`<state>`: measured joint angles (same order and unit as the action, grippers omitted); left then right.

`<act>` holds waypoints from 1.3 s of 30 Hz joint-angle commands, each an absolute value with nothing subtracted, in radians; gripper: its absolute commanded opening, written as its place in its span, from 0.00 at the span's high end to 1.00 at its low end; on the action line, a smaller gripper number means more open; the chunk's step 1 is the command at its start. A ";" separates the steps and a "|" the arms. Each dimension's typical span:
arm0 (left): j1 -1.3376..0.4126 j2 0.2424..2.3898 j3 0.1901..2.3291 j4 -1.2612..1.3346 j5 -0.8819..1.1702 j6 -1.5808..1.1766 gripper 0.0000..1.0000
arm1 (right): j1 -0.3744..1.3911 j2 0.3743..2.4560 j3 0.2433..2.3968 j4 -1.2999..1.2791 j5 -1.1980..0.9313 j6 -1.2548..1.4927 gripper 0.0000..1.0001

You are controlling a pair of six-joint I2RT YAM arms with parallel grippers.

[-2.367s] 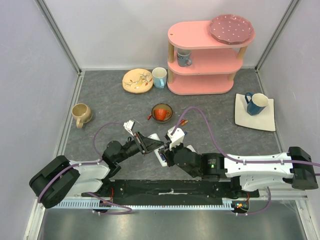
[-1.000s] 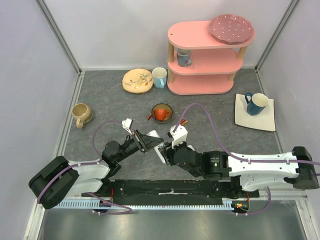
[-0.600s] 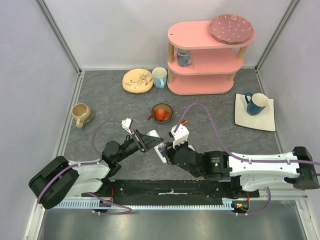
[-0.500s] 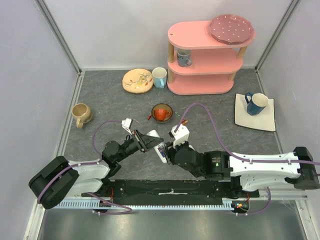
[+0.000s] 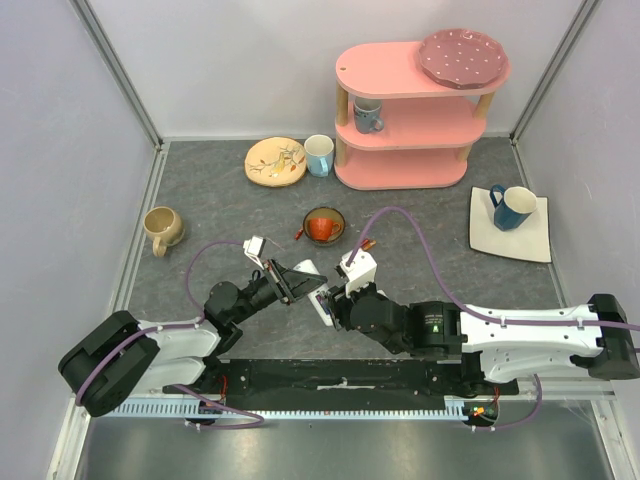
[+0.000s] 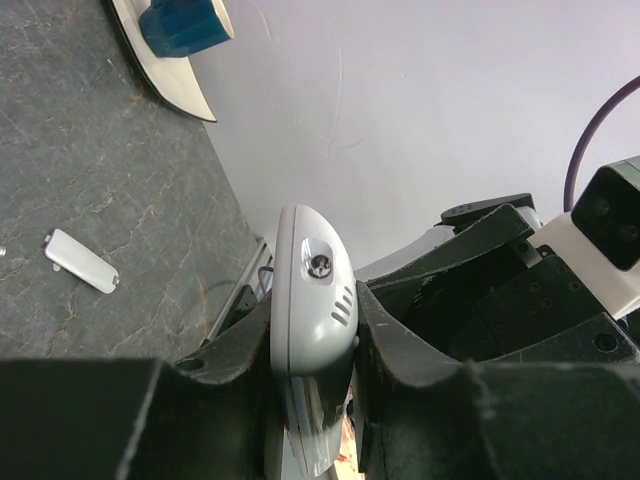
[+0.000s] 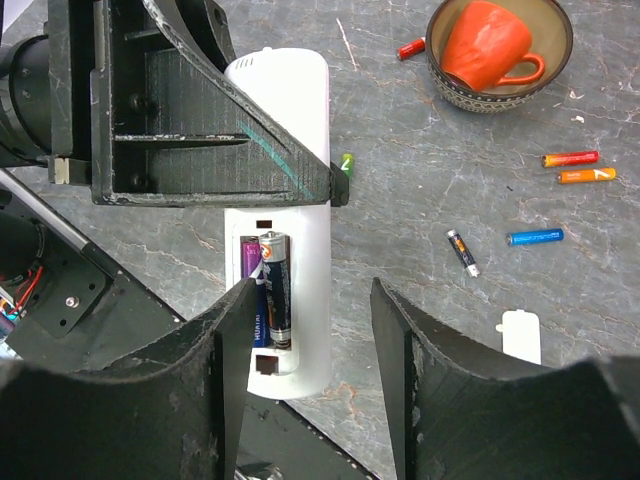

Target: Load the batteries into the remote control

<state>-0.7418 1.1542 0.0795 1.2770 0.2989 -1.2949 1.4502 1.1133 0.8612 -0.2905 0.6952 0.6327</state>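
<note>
My left gripper [image 5: 300, 285] is shut on the white remote control [image 7: 290, 110] and holds it across the table's front middle, back side up. The remote's open compartment holds a dark battery [image 7: 276, 285] beside a purple one [image 7: 247, 262]. My right gripper [image 7: 312, 290] hangs open just above that compartment, with its left finger [image 7: 235, 330] over the compartment's edge and nothing between the jaws. In the left wrist view the remote [image 6: 310, 290] stands clamped between both pads. Loose batteries lie on the mat: green [image 7: 346, 163], red [image 7: 411, 47], orange [image 7: 570, 158], blue [image 7: 535, 237], dark [image 7: 462, 252].
The white battery cover [image 7: 520, 336] lies on the mat to the right. A bowl holding an orange cup [image 5: 323, 226] sits just beyond the grippers. Farther off are a tan mug [image 5: 162, 230], a blue mug on a white plate [image 5: 512, 207] and a pink shelf [image 5: 415, 110].
The right gripper has edged a little right over the remote and its jaws have spread. The left gripper keeps the remote in nearly the same place.
</note>
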 commanded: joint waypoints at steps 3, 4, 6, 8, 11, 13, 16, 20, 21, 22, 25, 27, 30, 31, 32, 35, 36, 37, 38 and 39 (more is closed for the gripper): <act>-0.746 1.157 0.097 1.404 0.318 -1.287 0.98 | 1.450 1.057 0.928 -0.275 0.692 0.632 0.42; -0.746 1.158 0.097 1.402 0.318 -1.287 0.98 | 1.448 1.048 0.930 -0.273 0.692 0.637 0.41; -0.746 1.158 0.095 1.402 0.316 -1.282 0.98 | 1.445 1.023 0.930 -0.273 0.681 0.670 0.36; -0.746 1.158 0.095 1.402 0.316 -1.281 0.98 | 1.437 0.999 0.916 -0.262 0.654 0.708 0.32; -0.746 1.157 0.098 1.404 0.311 -1.276 0.98 | 1.417 0.973 0.893 -0.250 0.608 0.768 0.27; -0.746 1.155 0.103 1.402 0.307 -1.272 0.98 | 1.385 0.959 0.870 -0.244 0.577 0.808 0.23; -0.744 1.151 0.107 1.404 0.304 -1.262 0.98 | 1.313 0.937 0.830 -0.209 0.442 0.880 0.18; -0.744 1.129 0.109 1.396 0.292 -1.252 0.98 | 1.240 0.931 0.787 -0.172 0.321 0.939 0.17; -0.744 1.124 0.109 1.388 0.290 -1.249 0.98 | 1.226 0.933 0.778 -0.164 0.295 0.943 0.17; -0.744 1.120 0.109 1.381 0.287 -1.246 0.98 | 1.220 0.934 0.764 -0.150 0.288 0.949 0.17; -0.744 1.098 0.113 1.348 0.281 -1.236 0.98 | 1.204 0.943 0.736 -0.118 0.261 0.959 0.17; -0.744 1.086 0.115 1.335 0.282 -1.230 0.98 | 1.190 0.950 0.724 -0.094 0.242 0.968 0.17; -0.744 1.081 0.117 1.322 0.287 -1.226 0.98 | 1.180 0.950 0.707 -0.068 0.233 0.980 0.17; -0.744 1.080 0.115 1.319 0.287 -1.226 0.98 | 1.177 0.950 0.701 -0.051 0.232 0.982 0.17; -0.744 1.081 0.115 1.319 0.288 -1.227 0.98 | 1.172 0.951 0.700 -0.046 0.233 0.980 0.17; -0.744 1.085 0.112 1.319 0.291 -1.227 0.98 | 1.161 0.957 0.696 -0.043 0.233 0.985 0.17; -0.744 1.083 0.112 1.319 0.293 -1.229 0.98 | 1.160 0.959 0.692 -0.034 0.233 0.988 0.17; -0.744 1.085 0.112 1.319 0.293 -1.229 0.98 | 1.158 0.957 0.686 -0.028 0.236 0.992 0.17; -0.744 1.085 0.112 1.319 0.295 -1.229 0.98 | 1.155 0.956 0.683 -0.022 0.241 0.996 0.18; -0.744 1.083 0.110 1.319 0.293 -1.229 0.98 | 1.154 0.953 0.678 -0.012 0.242 0.997 0.18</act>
<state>-0.7418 1.0946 0.0849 1.2789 0.2928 -1.2682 1.1633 0.9550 0.6960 -0.0830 0.2409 0.9672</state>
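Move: The black battery, lying not fully down in the remote's open compartment, is about 2 cm left of the right fingers, level with them fore and aft and roughly 1 cm below. From the right hand, a loose black battery lies on the table some 10 cm ahead, 3 cm right and 17 cm down; the battery cover is about 6 cm ahead, 11 cm right, equally low. From the left hand, the black battery is about 4 cm back, 3 cm right and 1 cm lower. Lift the empty right gripper about 5 cm clear above the battery compartment while spreading its fingers wider, then lower it some 4 cm beside the remote, ending slightly forward of its start. Meanwhile roll its left side up and tip the fingers down, each by 20 to 25 degrees. Keep the remote gripped in the left hand and, late on, raise it about 2 cm. ##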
